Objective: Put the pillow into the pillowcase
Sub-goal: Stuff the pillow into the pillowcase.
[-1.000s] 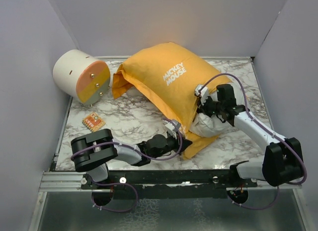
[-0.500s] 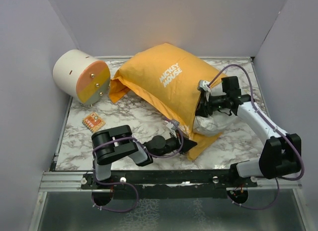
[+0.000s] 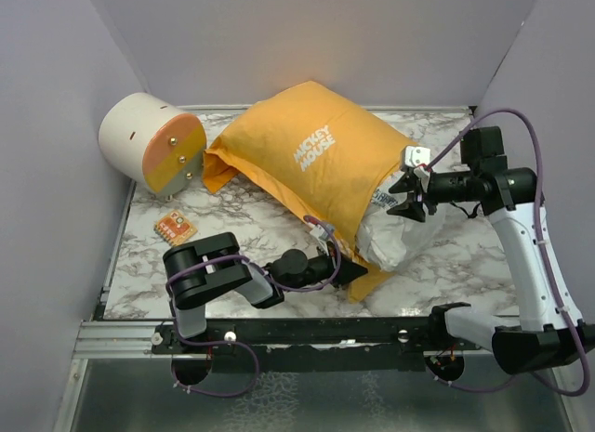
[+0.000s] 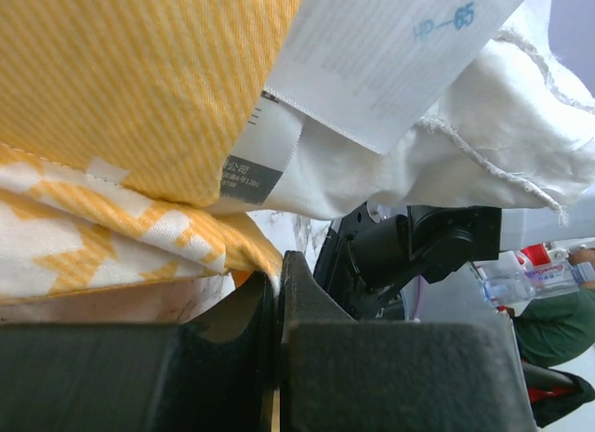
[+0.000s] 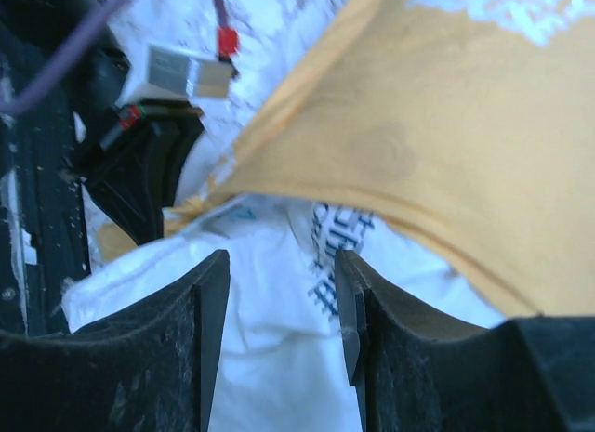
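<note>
The orange-yellow pillowcase [image 3: 316, 167] lies bulging across the middle of the table, its white lettering facing up. The white pillow [image 3: 395, 237] is mostly inside it, and one end sticks out of the opening at the near right. My left gripper [image 3: 358, 272] is held a little above the table, shut on the pillowcase's lower hem [image 4: 251, 255]. The pillow [image 4: 446, 163] and its label show just above these fingers. My right gripper [image 3: 406, 195] hovers open just above the pillow's bare end, holding nothing. In the right wrist view the pillow [image 5: 279, 376] lies beyond the right gripper [image 5: 282, 302], under the pillowcase's edge [image 5: 418, 144].
A cream-and-orange cylinder [image 3: 153, 142] lies on its side at the back left. A small orange card [image 3: 175, 229] lies on the marble tabletop [image 3: 251, 223] at the near left. Grey walls close in the left, back and right sides.
My right gripper has opened, let go of the pillow's end, and pulled up and back to the right. My left gripper has stayed shut on the hem while that arm's elbow shifted right.
</note>
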You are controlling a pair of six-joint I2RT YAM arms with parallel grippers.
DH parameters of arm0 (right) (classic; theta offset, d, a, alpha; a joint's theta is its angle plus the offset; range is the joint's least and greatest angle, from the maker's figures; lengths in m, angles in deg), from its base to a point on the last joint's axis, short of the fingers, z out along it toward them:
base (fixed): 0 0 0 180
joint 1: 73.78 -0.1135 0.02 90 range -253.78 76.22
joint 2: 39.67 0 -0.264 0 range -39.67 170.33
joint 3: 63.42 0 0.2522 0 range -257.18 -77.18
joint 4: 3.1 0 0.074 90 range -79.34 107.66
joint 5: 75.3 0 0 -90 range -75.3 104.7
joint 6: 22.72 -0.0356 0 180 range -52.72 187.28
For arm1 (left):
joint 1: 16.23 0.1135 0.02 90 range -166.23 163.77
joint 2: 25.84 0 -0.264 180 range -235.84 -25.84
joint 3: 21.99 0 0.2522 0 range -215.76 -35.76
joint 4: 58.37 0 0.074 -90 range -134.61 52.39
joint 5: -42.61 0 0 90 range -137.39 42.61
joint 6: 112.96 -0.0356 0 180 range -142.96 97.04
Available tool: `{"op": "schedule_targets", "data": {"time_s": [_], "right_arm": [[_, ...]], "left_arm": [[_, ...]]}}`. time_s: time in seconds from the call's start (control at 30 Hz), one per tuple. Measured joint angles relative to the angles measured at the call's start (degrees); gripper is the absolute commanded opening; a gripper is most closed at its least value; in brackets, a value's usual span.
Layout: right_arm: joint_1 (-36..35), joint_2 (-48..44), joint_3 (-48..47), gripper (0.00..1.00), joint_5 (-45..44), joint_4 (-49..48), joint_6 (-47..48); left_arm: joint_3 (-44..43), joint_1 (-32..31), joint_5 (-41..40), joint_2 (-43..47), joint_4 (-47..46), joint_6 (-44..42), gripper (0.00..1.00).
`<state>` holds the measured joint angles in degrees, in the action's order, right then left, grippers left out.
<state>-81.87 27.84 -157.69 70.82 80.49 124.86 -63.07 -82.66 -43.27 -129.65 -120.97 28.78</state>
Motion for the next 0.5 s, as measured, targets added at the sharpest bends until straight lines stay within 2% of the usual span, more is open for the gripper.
{"op": "schedule_targets", "data": {"time_s": [0.1, 0.17, 0.23, 0.3, 0.37, 0.5], "right_arm": [[1.4, -2.56, 2.47, 0.5, -5.57, -1.84, -4.15], [1.95, -4.83, 8.11, 0.47, -10.58, -6.32, -8.33], [2.05, -6.29, 15.54, 0.36, -14.88, -12.72, -11.78], [2.05, -6.67, 23.02, 0.16, -17.51, -20.2, -14.23], [1.92, -4.9, 29.46, 0.03, -17.42, -28.41, -16.81], [-0.9, 1.49, 34.91, 0.01, -15.32, -43.65, -23.74]], "left_arm": [[0.0, 0.0, 0.07, 1.33, 1.51, -0.15, 0.0], [0.0, 0.0, 0.24, 2.36, 2.08, -0.94, 0.0], [-0.04, -0.07, 0.68, 3.85, 3.19, -1.44, 0.0], [-0.44, -0.28, 0.85, 5.68, 5.79, -2.93, 0.0], [-1.66, -0.63, 0.85, 6.97, 9.09, -4.94, 0.0], [-7.21, -1.31, 0.83, 7.28, 16.7, -9.42, 0.0]]}}
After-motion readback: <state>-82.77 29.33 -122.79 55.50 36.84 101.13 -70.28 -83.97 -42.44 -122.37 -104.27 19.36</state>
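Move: The pillow's tagged part, at the mouth of the pillowcase, lies about 16 cm below the open right hand, some 7 cm ahead and 1 cm to its right. The bare bulge of the pillow is level fore and aft and about 6 cm right, 18 cm down; the case's printed panel is roughly 19 cm ahead, 18 cm left, 17 cm down. For the left hand, shut on the case's lower edge, the tagged part is some 15 cm ahead, 10 cm right, at about its own height. The right fingers come down on the pillow at the case's mouth, tucked against the orange rim, and shut there. To get there the hand drops about 16 cm, swinging out right and then back left while pushing forward some 6 cm and turning clockwise. The left hand keeps its pinch on the case's edge and lifts it roughly 3 cm, shifting right at the end. ##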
